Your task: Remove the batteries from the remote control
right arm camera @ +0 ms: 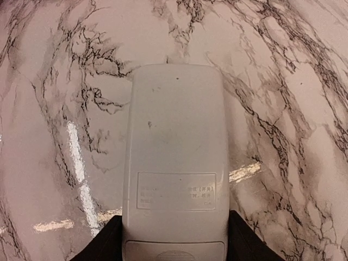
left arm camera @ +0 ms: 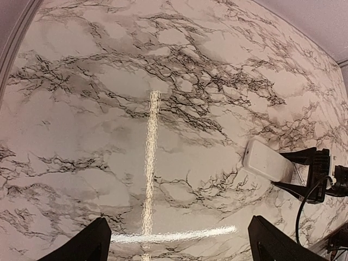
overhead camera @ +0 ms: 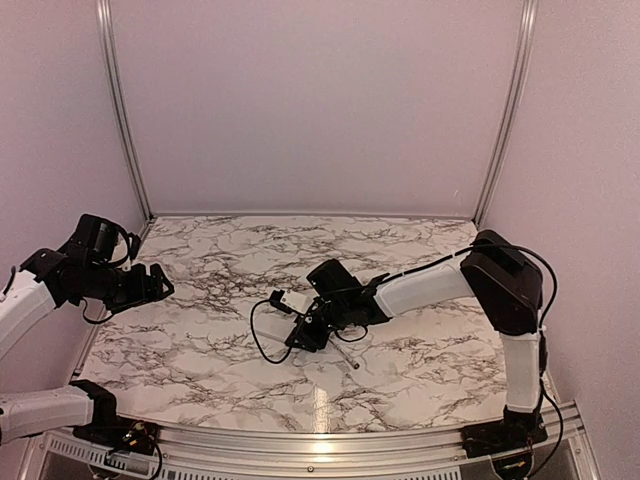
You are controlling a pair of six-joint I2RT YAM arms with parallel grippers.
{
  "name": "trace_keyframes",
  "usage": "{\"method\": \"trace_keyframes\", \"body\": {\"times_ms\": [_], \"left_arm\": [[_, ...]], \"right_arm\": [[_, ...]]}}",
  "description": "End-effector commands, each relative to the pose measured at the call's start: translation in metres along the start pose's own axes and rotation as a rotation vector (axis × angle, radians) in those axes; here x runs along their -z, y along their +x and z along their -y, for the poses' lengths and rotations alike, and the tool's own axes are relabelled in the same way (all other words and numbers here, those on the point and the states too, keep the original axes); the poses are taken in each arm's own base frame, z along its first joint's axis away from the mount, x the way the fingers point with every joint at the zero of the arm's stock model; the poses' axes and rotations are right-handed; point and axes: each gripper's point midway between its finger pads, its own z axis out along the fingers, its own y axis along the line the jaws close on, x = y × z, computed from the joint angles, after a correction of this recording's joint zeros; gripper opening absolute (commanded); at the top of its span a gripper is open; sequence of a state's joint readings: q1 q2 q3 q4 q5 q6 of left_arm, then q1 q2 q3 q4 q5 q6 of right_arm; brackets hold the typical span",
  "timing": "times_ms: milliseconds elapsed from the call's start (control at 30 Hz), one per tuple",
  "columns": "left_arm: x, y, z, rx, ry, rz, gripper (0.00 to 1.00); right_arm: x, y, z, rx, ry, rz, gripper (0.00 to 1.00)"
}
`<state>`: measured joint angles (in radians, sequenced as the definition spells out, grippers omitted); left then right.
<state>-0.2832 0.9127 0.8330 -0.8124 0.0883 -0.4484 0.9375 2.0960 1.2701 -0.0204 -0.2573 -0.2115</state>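
The remote control is a flat white bar lying back side up, with a faint label panel and a cover seam near my right fingers. My right gripper is shut on its near end, one black finger pressed to each long side. From above, the remote control sticks out to the left of the right gripper, low over the table's middle. My left gripper hovers open at the far left with nothing in it. In the left wrist view the remote control lies ahead and to the right of the left gripper. The batteries are hidden.
A thin pale rod with a dark tip lies on the marble table just in front of the right gripper. A black cable loops beside the right wrist. Plain walls with metal corner posts enclose the back and sides.
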Motion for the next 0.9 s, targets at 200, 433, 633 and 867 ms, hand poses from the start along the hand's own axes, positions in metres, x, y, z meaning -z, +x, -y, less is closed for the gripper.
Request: {"method": "trace_keyframes", "body": {"times_ms": [200, 433, 633, 867], "left_arm": [[-0.006, 0.001, 0.013, -0.009, 0.061, -0.032, 0.93], [-0.008, 0.001, 0.026, 0.005, 0.127, -0.053, 0.93], [-0.008, -0.001, 0.043, 0.011, 0.214, -0.079, 0.92], [-0.005, -0.005, 0.071, 0.016, 0.367, -0.093, 0.92]], "right_arm": [[0.032, -0.023, -0.007, 0.001, 0.0, 0.037, 0.39], [0.045, -0.037, -0.009, 0.01, 0.005, 0.073, 0.39], [0.065, -0.056, -0.009, 0.015, 0.019, 0.131, 0.39], [0.092, -0.076, -0.01, 0.008, 0.044, 0.196, 0.39]]}}
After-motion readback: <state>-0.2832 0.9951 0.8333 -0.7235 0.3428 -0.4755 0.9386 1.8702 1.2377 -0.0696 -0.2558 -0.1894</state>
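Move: Between the right fingers, nearly shut and already gripping its sides, the white remote control lies with its middle about 4 cm to the left of that hand and 2 cm ahead, at its height. A thin rod lies roughly 9 cm to the right of this hand, 3 cm back and 2 cm lower. From the empty left hand, the remote control is some 25 cm to the right, 5 cm ahead and 15 cm below. Lifting the remote control off the table, the right hand first eases slightly back and right, then rises almost straight, gaining speed, about 9 cm in all; it keeps its grip and tips its left side up a little. The left hand, still wide open, swings about 5 cm to the right towards the remote control, its wrist rolling left side down and turning clockwise. ##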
